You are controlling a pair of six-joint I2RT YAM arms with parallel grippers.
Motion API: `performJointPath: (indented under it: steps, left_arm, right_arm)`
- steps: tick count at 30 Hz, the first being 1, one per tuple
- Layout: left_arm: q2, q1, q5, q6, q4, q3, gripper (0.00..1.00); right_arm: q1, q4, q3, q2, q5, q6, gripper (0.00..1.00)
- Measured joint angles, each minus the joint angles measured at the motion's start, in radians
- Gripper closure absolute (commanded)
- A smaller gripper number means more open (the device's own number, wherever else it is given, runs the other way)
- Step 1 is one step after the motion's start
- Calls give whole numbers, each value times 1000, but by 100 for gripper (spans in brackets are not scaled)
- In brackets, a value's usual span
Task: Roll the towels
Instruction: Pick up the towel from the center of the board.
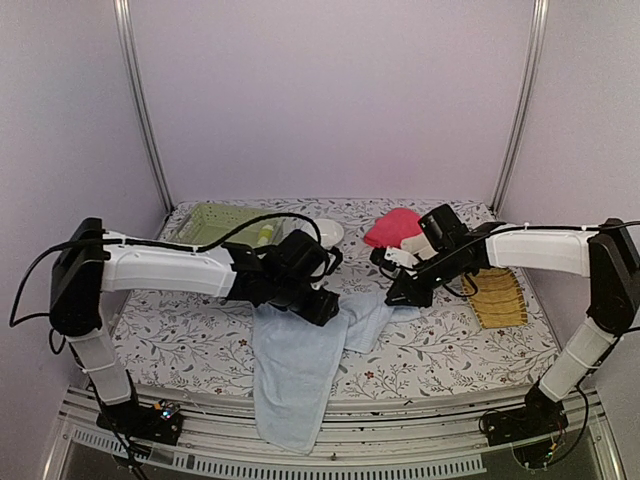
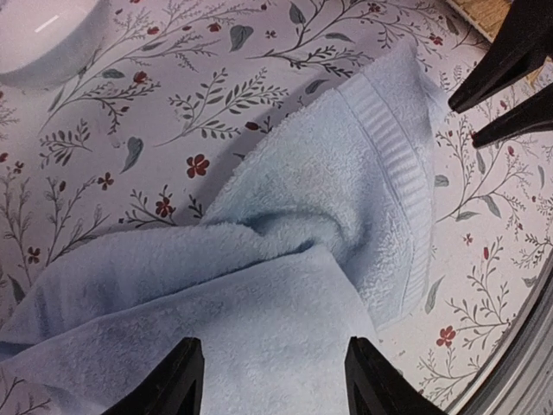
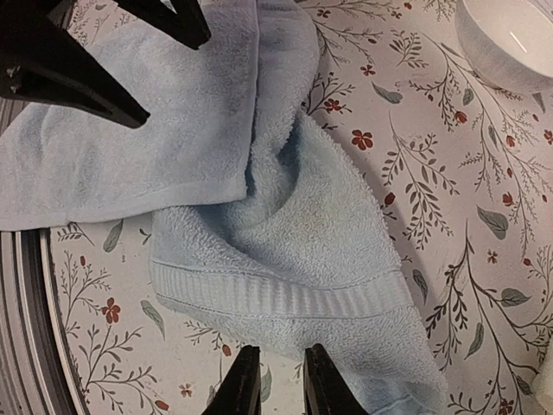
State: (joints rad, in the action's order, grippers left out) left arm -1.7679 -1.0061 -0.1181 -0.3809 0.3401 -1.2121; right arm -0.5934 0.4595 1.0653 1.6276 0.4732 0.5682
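A very large pale blue towel [image 1: 295, 370] lies crumpled at the table's front middle, one end hanging over the near edge. My left gripper [image 1: 325, 305] hovers over its upper part, jaws wide open [image 2: 275, 380], with the cloth [image 2: 285, 259] below them and nothing gripped. My right gripper [image 1: 396, 297] is at the towel's right corner. Its fingers [image 3: 281, 385] stand a narrow gap apart, just short of the ribbed hem [image 3: 285, 294], with tablecloth showing between them. A bright pink towel [image 1: 392, 225] lies bunched at the back behind the right arm.
A pale green basket [image 1: 212, 222] stands at the back left, with a white bowl [image 1: 328, 232] beside it. A yellow woven tray [image 1: 497, 297] lies at the right, under the right arm. The flowered tablecloth [image 1: 440, 345] covers the table.
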Motion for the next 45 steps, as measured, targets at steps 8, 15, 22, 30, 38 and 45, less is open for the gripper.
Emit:
performJointPath:
  steps: [8,15,22,30,38,45]
  left_arm:
    - [-212,-35,-39,-69,57,-197,42]
    - [-375,-67,-86,-81,164,-380,42]
    - [-450,-110,-188,-84,307,-448,45]
    - [-399,-117,-323,-108,389,-394,71]
    - [-277,-103,-382,-128,410,-317,88]
    - [-167,-82,-367,-131,384,-219,100]
  right_arm:
    - [13,-5,-25,5,-16,-3,78]
    - [18,-12,-25,5,-20,-2,77]
    - [18,-12,-25,6,-23,-2,76]
    - [18,-13,-25,16,-27,-2,76]
    - [18,-13,-25,23,-30,-2,76]
    - [18,-12,-25,30,-30,-2,76]
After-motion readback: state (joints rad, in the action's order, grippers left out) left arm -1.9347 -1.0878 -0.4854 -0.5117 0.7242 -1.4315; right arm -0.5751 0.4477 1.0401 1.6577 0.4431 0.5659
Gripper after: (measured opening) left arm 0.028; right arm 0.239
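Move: Under the left hand, the right-hand edge of the light-blue towel's top layer lies about 5 cm to its right, level fore and aft, roughly 9 cm below. The towel's ribbed end flap is some 11 cm to the right and 3 cm ahead, equally low; the white bowl stands about 27 cm ahead, 1 cm left. From the right hand, that same edge is roughly 9 cm left, 3 cm back and 9 cm below. Down and to the right goes the left hand, sinking about 8 cm onto the towel's top-layer edge with its fingers half open, while the wrist swings some 20 degrees so the fingertips point more steeply down. It then turns back left, closes the fingers on a thin fold and lifts about 6 cm, drawing the pinched cloth leftward. ##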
